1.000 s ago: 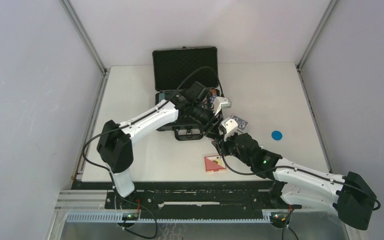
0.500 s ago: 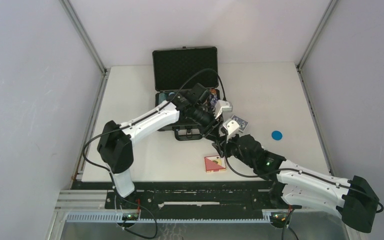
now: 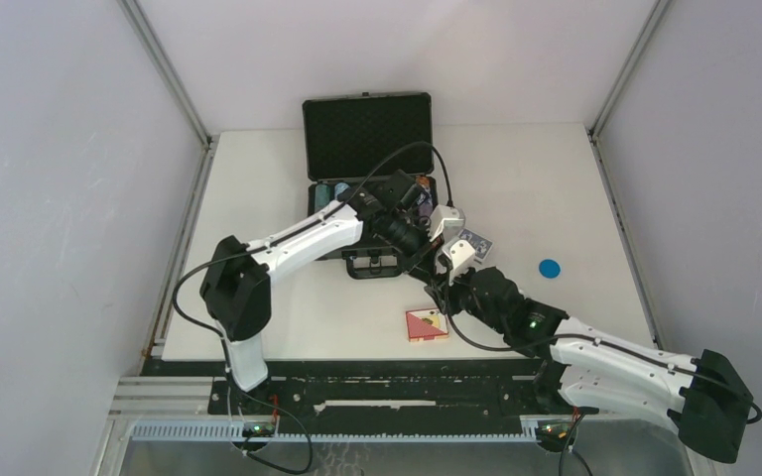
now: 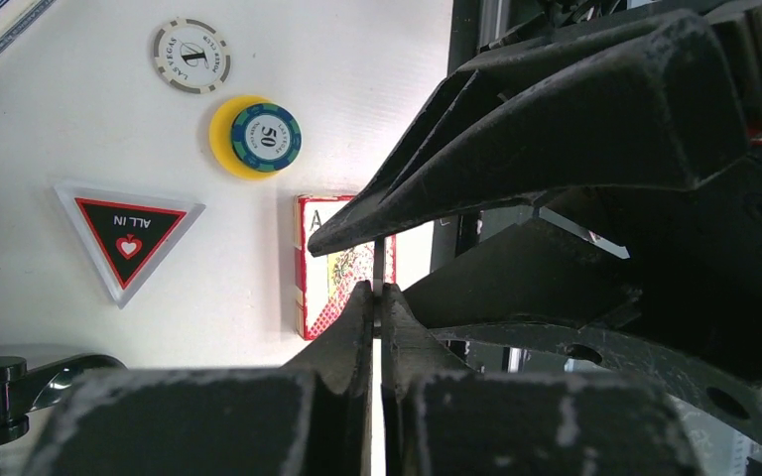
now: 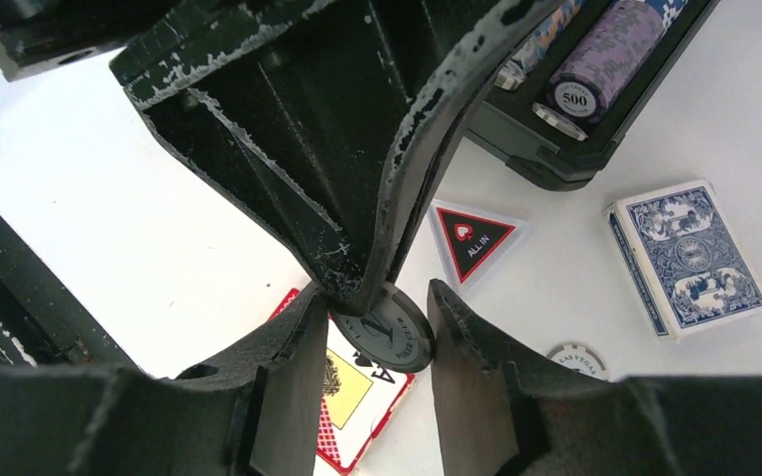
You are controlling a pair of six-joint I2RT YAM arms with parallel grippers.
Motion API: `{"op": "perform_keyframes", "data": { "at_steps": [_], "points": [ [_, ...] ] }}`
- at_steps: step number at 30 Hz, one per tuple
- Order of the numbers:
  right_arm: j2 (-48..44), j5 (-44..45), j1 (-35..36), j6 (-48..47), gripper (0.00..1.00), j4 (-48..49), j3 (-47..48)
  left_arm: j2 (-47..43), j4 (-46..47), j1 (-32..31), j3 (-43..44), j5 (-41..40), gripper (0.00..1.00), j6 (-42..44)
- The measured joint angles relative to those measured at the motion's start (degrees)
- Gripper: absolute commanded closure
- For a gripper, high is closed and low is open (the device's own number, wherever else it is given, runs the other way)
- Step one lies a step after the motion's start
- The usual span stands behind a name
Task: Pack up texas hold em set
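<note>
The black briefcase (image 3: 367,134) lies open at the back, with chip rows (image 5: 595,69) in its base. Both grippers meet in mid-air in front of it on one grey poker chip (image 5: 397,337). My right gripper (image 5: 377,295) holds the chip by its rim. My left gripper (image 4: 378,290) is shut on the chip's faces; in that view the chip shows edge-on (image 4: 378,263). In the top view the left gripper (image 3: 431,264) and the right gripper (image 3: 443,286) touch. The red deck (image 3: 427,324) lies under them and the blue deck (image 3: 474,241) is beside the case.
On the table lie an ALL IN triangle (image 4: 127,238), a yellow button with a 50 chip on it (image 4: 255,136), a grey Las Vegas chip (image 4: 191,56) and a blue round disc (image 3: 550,268). The case handle (image 4: 30,382) sticks out towards the arms.
The left wrist has moved a little right and nearer, closing in on the right gripper. The right arm has shifted slightly right. The decks and buttons have not moved.
</note>
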Motion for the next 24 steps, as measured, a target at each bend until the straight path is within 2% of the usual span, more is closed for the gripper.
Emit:
{"op": "perform_keyframes", "data": {
  "at_steps": [6,8,10,14,19,24],
  "points": [
    [0.09,-0.02,0.00,-0.02,0.68,-0.07,0.00,0.11,-0.09,0.00,0.00,0.00,1.00,0.44],
    [0.09,0.07,0.00,-0.07,0.45,-0.09,0.00,0.11,-0.07,0.00,0.00,-0.04,1.00,0.57],
    [0.09,0.11,0.00,-0.02,0.30,-0.13,0.00,0.11,0.00,-0.02,0.00,-0.13,1.00,0.96],
    [-1.73,1.60,-0.57,-0.20,0.16,0.04,0.00,0.17,-1.42,0.35,0.20,-1.81,1.00,1.88],
    [-6.58,1.11,-2.93,-0.50,0.15,0.24,0.00,0.98,-3.23,2.16,3.91,-1.90,1.00,3.32],
    [-10.29,0.20,-7.52,-0.33,0.18,1.07,-0.63,1.75,-3.96,4.74,9.16,-2.58,1.00,5.99]
  ]
}}
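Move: Both hands hold the same white poker chip in mid-air, and the left hand is to take it to the open case, whose middle is about 18 cm ahead of that hand, 12 cm left and 8 cm below. From the left hand, the all-in triangle is some 5 cm ahead and 1 cm left, the yellow button level and 6 cm right, and the red card box 6 cm back and 1 cm left, all roughly 11 cm down. The chip is right at the right hand's fingertips. The left hand keeps its shut pinch on the white chip while the right fingers, still holding that chip at first, spread wide and let go, and the right hand backs off upward about 5 cm and 3 to 4 cm to the right, drifting slightly forward as its fingertips tilt up a little. As the right hand clears, the left hand first eases a little left, then speeds off forward some 5 cm and up about 3 cm, carrying the chip over the table towards the case. ##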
